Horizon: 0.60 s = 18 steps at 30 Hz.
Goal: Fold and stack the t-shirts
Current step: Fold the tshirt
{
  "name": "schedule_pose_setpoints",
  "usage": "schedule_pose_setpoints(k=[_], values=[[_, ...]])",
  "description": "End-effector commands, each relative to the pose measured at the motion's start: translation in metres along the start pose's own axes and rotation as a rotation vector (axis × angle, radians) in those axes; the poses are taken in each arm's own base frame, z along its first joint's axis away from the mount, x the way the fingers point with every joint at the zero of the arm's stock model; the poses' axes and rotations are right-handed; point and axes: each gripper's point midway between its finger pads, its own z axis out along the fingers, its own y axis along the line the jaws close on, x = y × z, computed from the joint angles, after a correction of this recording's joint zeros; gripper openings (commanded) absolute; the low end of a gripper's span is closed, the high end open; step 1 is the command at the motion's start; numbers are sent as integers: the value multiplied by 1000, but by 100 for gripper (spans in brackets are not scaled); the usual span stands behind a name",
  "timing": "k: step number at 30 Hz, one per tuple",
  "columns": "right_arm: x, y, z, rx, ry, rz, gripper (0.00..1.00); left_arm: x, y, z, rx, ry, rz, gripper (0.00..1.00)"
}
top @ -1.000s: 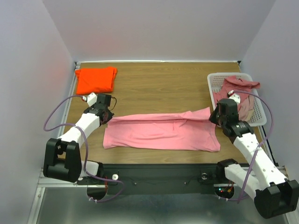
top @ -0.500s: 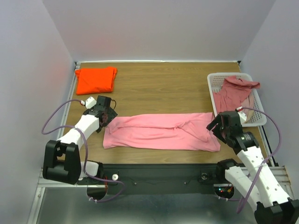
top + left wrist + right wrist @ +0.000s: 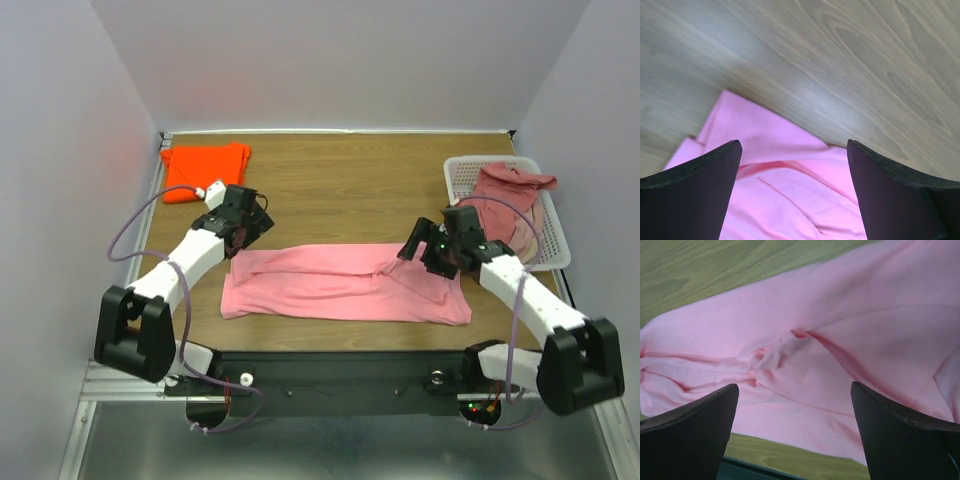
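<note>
A bubblegum pink t-shirt (image 3: 340, 283) lies folded lengthwise into a long band near the table's front edge. It also shows in the left wrist view (image 3: 790, 190) and the right wrist view (image 3: 830, 355). My left gripper (image 3: 245, 232) is open and empty above the shirt's far left corner. My right gripper (image 3: 420, 250) is open and empty above the shirt's right part. A bright orange t-shirt (image 3: 205, 170) lies folded at the far left. A dusty rose t-shirt (image 3: 505, 200) lies crumpled in the basket.
A white plastic mesh basket (image 3: 462, 175) stands at the far right of the wooden table (image 3: 340, 190). White walls close in the back and both sides. The table's dark front edge shows in the right wrist view (image 3: 765, 471).
Both grippers have let go of the pink shirt's far edge, which now lies folded forward on the table. Both arms have moved inward and up over the shirt.
</note>
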Motion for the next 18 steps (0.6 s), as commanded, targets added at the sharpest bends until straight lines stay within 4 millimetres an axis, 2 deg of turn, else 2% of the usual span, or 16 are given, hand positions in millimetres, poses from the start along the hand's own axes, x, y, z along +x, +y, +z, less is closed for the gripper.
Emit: schedule_pose_setpoints(k=[1, 4, 5, 8, 11, 15, 16, 18], values=[[-36, 35, 23, -77, -66, -112, 100, 18, -18, 20, 18, 65, 72, 98], [-43, 43, 40, -88, -65, -123, 100, 34, -8, 36, -23, 107, 101, 98], [-39, 42, 52, -78, -40, -126, 100, 37, -7, 39, -29, 114, 105, 98], [-29, 38, 73, -51, 5, -130, 100, 48, 4, 48, -61, 139, 123, 98], [-16, 36, 83, -32, 35, -149, 100, 56, 16, 53, -92, 147, 130, 98], [6, 43, 81, -60, 84, -174, 100, 64, 34, 59, -145, 161, 135, 98], [10, 50, 74, -97, 93, -177, 100, 65, 39, 61, -157, 166, 137, 98], [30, 53, 65, -144, 145, -167, 100, 66, 47, 63, -181, 169, 132, 98]])
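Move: Below the open left hand by roughly 10 cm lies the folded pink t-shirt's far left corner, about 4 cm to its left and 1 cm ahead; the orange t-shirt sits some 18 cm ahead and 11 cm left. For the open right hand, the t-shirt's far edge is about 6 cm ahead, 7 cm left and 7 cm down. The puckered cloth is 2 cm ahead and 6 cm left, the basket 13 cm ahead and 17 cm right. Sinking almost straight down about 9 cm, the left hand closes in on the t-shirt near its far left corner, shifting slightly right and tipping its fingers some 10 degrees further down. Meanwhile the right hand sweeps left, down and forward, each about 5 cm, easing back at the end and turning some 10 degrees counter-clockwise; a fingertip comes against the cloth beside the pucker. Both grippers stay wide open. ##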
